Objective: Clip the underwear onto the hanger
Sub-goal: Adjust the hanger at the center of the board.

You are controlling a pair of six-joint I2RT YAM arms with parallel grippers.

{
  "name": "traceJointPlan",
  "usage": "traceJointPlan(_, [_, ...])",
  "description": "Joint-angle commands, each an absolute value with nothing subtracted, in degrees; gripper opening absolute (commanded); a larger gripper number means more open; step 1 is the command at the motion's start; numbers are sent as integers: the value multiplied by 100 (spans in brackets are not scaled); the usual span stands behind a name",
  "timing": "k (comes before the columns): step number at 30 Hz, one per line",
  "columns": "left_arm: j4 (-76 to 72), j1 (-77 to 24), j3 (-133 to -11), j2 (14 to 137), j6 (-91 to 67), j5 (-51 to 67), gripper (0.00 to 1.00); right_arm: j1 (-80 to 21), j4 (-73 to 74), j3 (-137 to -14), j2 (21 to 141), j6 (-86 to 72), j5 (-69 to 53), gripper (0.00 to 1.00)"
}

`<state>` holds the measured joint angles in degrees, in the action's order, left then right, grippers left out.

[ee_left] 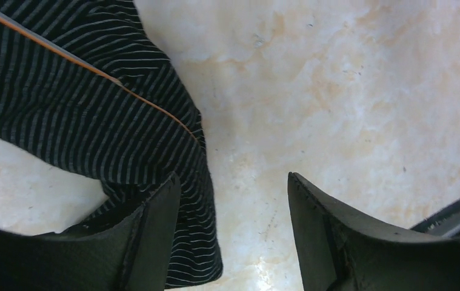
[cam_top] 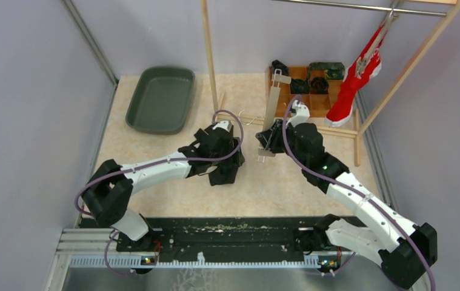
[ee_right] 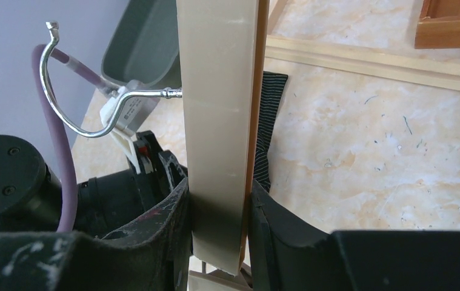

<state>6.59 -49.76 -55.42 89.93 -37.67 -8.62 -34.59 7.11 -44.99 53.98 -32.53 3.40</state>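
Note:
The underwear (ee_left: 88,115), black with thin pale stripes and an orange seam, lies flat on the table. My left gripper (ee_left: 233,177) hangs open just above it, its left finger (ee_left: 154,230) over the cloth's edge and its right finger over bare table. In the top view the left gripper (cam_top: 226,170) covers the cloth. My right gripper (ee_right: 218,200) is shut on the beige bar of the hanger (ee_right: 215,91), which is held roughly level, front to back, with its metal hook (ee_right: 76,109) pointing left. A strip of the underwear (ee_right: 271,121) shows behind the bar. From above, the hanger (cam_top: 274,103) reaches back from the right gripper (cam_top: 268,143).
A dark green tray (cam_top: 160,97) sits at the back left. A wooden compartment box (cam_top: 319,103) holding dark garments stands at the back right. A red garment (cam_top: 354,85) hangs from the wooden rack's rail (cam_top: 348,6). A rack post (cam_top: 210,54) stands behind the grippers.

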Motion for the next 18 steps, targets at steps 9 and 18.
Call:
traceJointPlan(9, [-1370, -4850, -4200, 7109, -3710, -1502, 88, -3372, 459, -4255, 5275, -3010, -173, 0])
traceJointPlan(18, [-2001, -4699, -4021, 6669, -3676, -432, 90, -3320, 184, -4214, 5760, -2979, -406, 0])
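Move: The hanger, gripped by the right hand, has its middle about 18 cm above the left gripper, some 10 cm to its right and 7 cm ahead; its hook is about 15 cm above, 7 ahead and 3 to the right. The underwear lies just beneath the left fingers, its middle about 3 cm below, 4 left and 2 back. From the right hand the underwear is some 12 cm left, 3 back and 18 down. Lift the left gripper nearly 12 cm off the underwear towards the held hanger, easing some 3 cm left as it climbs, opening the fingers wider and turning them up out of their downward slant by some 20 degrees, with a like roll that raises the hand's right side. Keep the right grip on the hanger and lower it slightly, a touch back towards the base. ##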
